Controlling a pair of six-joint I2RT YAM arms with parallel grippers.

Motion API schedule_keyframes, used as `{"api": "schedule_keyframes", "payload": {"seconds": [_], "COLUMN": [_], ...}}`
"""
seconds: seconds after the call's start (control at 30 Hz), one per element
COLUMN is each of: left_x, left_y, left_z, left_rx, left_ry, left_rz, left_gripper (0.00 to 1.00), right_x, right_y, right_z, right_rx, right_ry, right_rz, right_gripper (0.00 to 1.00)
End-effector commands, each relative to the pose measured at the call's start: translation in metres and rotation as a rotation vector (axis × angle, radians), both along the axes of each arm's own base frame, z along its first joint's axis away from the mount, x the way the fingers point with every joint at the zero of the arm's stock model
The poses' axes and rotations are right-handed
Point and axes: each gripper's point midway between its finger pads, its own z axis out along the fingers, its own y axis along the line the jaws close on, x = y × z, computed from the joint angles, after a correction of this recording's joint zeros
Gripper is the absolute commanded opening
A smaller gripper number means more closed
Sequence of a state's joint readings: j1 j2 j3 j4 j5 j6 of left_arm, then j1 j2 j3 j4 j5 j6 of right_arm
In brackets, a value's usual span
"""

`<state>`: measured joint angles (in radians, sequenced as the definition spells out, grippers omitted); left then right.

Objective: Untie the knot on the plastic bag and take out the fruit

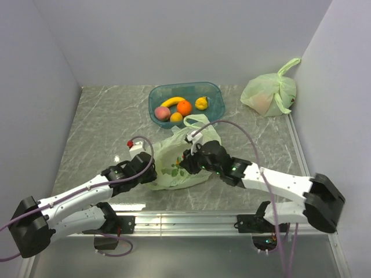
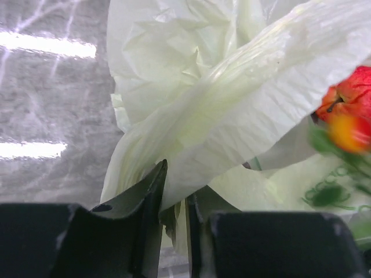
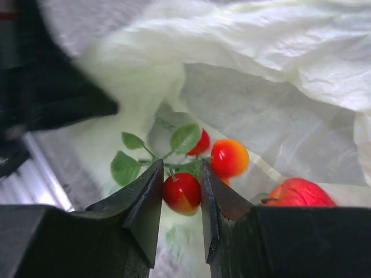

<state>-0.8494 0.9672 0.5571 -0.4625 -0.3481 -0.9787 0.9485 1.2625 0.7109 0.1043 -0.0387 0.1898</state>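
The pale green plastic bag [image 1: 174, 165] lies open mid-table, and its knot is not visible. One loop handle [image 1: 197, 120] points toward the tray. My left gripper [image 1: 145, 167] is at the bag's left edge; in the left wrist view its jaws are slightly apart with a fold of the bag film [image 2: 232, 110] between them. My right gripper [image 1: 188, 162] reaches into the bag mouth. In the right wrist view its jaws [image 3: 181, 168] close on a small red fruit [image 3: 182, 194] of a leafy sprig. A red apple [image 3: 298, 194] lies inside the bag to the right.
A blue tray [image 1: 215, 92] behind the bag holds a banana [image 1: 172, 101], an orange [image 1: 184, 108], a peach [image 1: 162, 113] and yellow pieces [image 1: 201, 103]. A second knotted green bag [image 1: 268, 92] sits at the far right by the wall. Walls enclose the table.
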Motion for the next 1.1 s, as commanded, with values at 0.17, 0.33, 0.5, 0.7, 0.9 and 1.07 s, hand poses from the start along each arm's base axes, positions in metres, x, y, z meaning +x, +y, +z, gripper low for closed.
{"api": "schedule_keyframes", "payload": {"seconds": [0.17, 0.33, 0.5, 0.7, 0.9, 1.07], "left_x": [0.005, -0.002, -0.011, -0.012, -0.007, -0.003], "left_y": [-0.005, -0.010, -0.016, -0.017, -0.015, -0.015], "left_z": [0.007, -0.001, -0.007, -0.004, 0.008, 0.008], "left_rx": [-0.011, -0.045, -0.069, -0.064, -0.082, -0.071], "left_ry": [-0.011, 0.016, 0.045, 0.033, -0.019, -0.032], "left_rz": [-0.036, -0.058, -0.105, -0.123, -0.110, -0.102], "left_gripper": [0.24, 0.24, 0.24, 0.25, 0.25, 0.25], "right_x": [0.021, 0.082, 0.171, 0.264, 0.274, 0.211], "right_y": [-0.022, -0.029, -0.032, -0.018, -0.015, -0.020], "right_z": [0.120, 0.198, 0.199, 0.157, 0.145, 0.176], "right_rx": [0.120, 0.263, 0.252, 0.201, 0.150, 0.163], "right_ry": [-0.212, -0.315, -0.292, -0.184, -0.166, -0.239], "right_rz": [-0.023, -0.169, -0.336, -0.444, -0.436, -0.390], "right_gripper": [0.00, 0.00, 0.00, 0.18, 0.73, 0.73]}}
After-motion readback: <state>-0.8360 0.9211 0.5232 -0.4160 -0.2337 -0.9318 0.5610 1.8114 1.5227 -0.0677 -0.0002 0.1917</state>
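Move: Out ahead of the right hand, which already holds the tomato sprig over the open bag, the basket's middle lies about 30 cm forward, level sideways and some 10 cm lower. In the basket, the orange is about 28 cm ahead and level sideways; the banana 32 cm ahead and 6 cm left; the yellow fruit 30 cm ahead and 8 cm right. From the left hand, the basket is roughly 32 cm ahead, 14 cm right and 4 cm below. Lifting the tomato sprig clear of the bag, the right hand climbs about 20 cm, swinging forward over the basket some 28 cm out and turning about 25 degrees clockwise. It then sinks roughly 12 cm, opens its fingers to let the sprig go, and starts back a few centimetres. The left hand keeps its pinch on the bag's edge. ##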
